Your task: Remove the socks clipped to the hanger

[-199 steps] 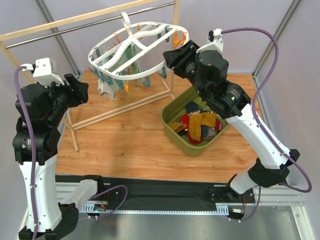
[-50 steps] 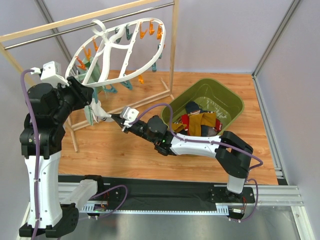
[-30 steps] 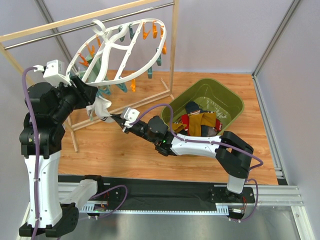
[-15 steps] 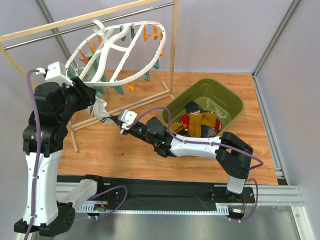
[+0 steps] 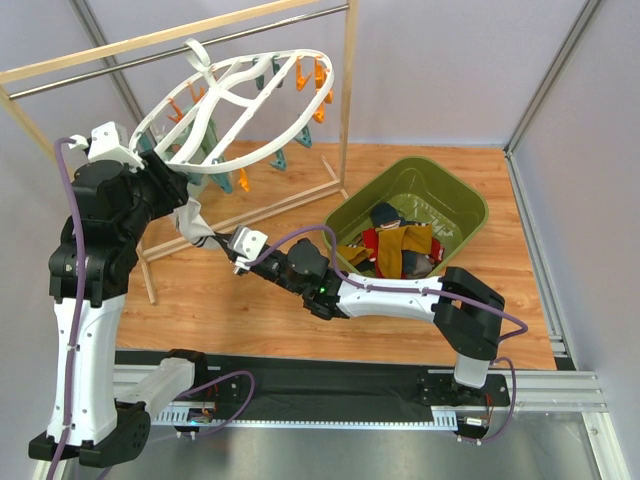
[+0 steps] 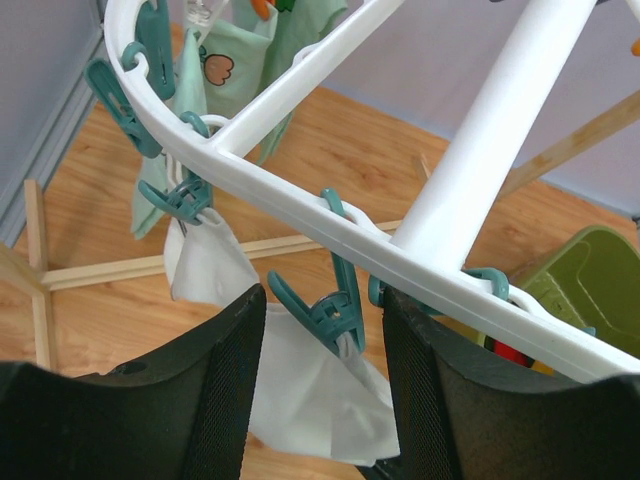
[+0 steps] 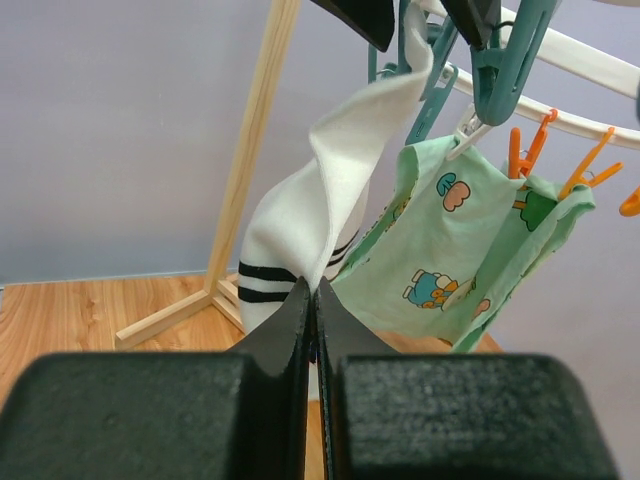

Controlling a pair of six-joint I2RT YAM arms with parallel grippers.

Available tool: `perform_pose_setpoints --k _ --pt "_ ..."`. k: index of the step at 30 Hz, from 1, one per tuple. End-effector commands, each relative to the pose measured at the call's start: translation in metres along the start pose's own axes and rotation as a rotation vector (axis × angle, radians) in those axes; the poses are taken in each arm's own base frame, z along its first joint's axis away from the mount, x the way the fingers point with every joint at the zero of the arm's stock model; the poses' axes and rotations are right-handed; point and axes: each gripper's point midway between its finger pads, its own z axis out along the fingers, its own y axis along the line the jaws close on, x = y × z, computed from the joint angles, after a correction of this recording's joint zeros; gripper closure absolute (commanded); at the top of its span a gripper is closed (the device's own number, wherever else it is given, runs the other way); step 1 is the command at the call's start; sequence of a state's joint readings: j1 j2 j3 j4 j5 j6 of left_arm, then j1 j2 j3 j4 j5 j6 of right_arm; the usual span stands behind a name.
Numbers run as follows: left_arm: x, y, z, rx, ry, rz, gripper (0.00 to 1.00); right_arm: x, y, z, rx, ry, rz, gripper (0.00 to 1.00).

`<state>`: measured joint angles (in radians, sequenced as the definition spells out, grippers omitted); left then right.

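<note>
The white hanger (image 5: 240,105) hangs tilted from the rail, with orange and teal clips along its rim (image 6: 290,195). A teal clip (image 6: 337,305) grips a white sock (image 6: 300,385) with black stripes (image 7: 265,282). My left gripper (image 6: 325,300) is open, one finger on each side of that clip without touching it. My right gripper (image 7: 313,290) is shut on the sock's lower fold (image 7: 330,180), below and in front of the hanger (image 5: 222,248). Two mint green printed socks (image 7: 450,235) hang just behind, clipped to the hanger.
A wooden and metal rail frame (image 5: 346,90) carries the hanger, its foot bars on the floor (image 5: 260,210). An olive green bin (image 5: 462,205) at the right holds several removed socks (image 5: 400,248). My right arm stretches low across the middle.
The hanger has swung and tilted to the left. My left gripper has closed in around the teal clip. My right gripper has drawn the white sock a little left and nearer.
</note>
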<state>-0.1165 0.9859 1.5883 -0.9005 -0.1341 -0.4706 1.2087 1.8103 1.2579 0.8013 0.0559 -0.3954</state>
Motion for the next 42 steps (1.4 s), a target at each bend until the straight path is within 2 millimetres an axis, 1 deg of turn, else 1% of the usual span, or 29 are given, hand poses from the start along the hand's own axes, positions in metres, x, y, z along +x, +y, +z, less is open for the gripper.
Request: perform_pose_setpoints --k 1,9,12,19,24,25,28,33,34,35,37,41,42 --pt "-0.014 0.000 -0.002 -0.018 -0.049 -0.014 0.42 -0.025 -0.009 0.006 0.036 -0.046 -0.029 1.00" --pt "-0.028 -0.007 0.001 0.004 -0.080 -0.002 0.43 -0.023 -0.007 0.006 0.029 -0.040 -0.039 1.00" --pt "-0.033 -0.008 -0.001 0.003 -0.087 0.008 0.44 -0.021 -0.007 0.006 0.030 -0.037 -0.039 1.00" --pt "-0.033 -0.008 0.002 0.003 -0.084 0.019 0.48 -0.021 -0.006 0.006 0.030 -0.037 -0.039 1.00" --pt "-0.031 -0.011 0.004 0.018 -0.076 0.022 0.49 -0.021 -0.006 0.004 0.028 -0.034 -0.039 1.00" --pt "-0.032 -0.012 0.004 0.021 -0.076 0.023 0.51 -0.020 -0.006 0.004 0.028 -0.033 -0.038 1.00" --pt "-0.030 -0.011 0.008 0.017 -0.066 0.026 0.53 -0.021 -0.006 0.003 0.030 -0.033 -0.038 1.00" --pt "-0.033 -0.013 0.007 0.021 -0.071 0.028 0.60 -0.023 -0.007 0.003 0.032 -0.038 -0.037 1.00" --pt "-0.033 -0.013 0.007 0.021 -0.072 0.028 0.64 -0.023 -0.007 0.003 0.032 -0.038 -0.037 1.00" --pt "-0.033 -0.013 0.007 0.021 -0.071 0.028 0.66 -0.023 -0.007 0.003 0.032 -0.038 -0.037 1.00" --pt "-0.034 -0.013 0.007 0.021 -0.073 0.028 0.68 -0.024 -0.008 0.003 0.034 -0.038 -0.037 1.00" --pt "-0.032 -0.013 0.008 0.020 -0.065 0.035 0.69 -0.025 -0.009 0.003 0.037 -0.039 -0.037 1.00" --pt "-0.031 -0.012 0.009 0.018 -0.062 0.037 0.71 -0.024 -0.008 0.003 0.035 -0.038 -0.037 1.00"
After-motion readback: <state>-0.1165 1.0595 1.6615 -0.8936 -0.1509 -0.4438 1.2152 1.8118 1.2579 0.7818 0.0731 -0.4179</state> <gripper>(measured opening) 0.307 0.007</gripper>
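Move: Just ahead of the left fingers is the teal clip holding the white sock to the hanger's near rim, about 3 cm forward, level sideways and a centimetre below. Another teal clip sits some 6 cm ahead and 6 cm left; the next one along the rim is about 3 cm forward and 5 cm right. From the right hand, already pinching the sock's lower part, the aimed-at clip lies roughly 6 cm ahead, 6 cm left and 10 cm up. Easing forward by about 2 cm and up by 1 cm, the left hand brings its half-open fingers around the sock's teal clip, then narrows them to about half their gap so that they pinch it from both sides. Meanwhile the right hand stays almost in place, shut on the sock below. ##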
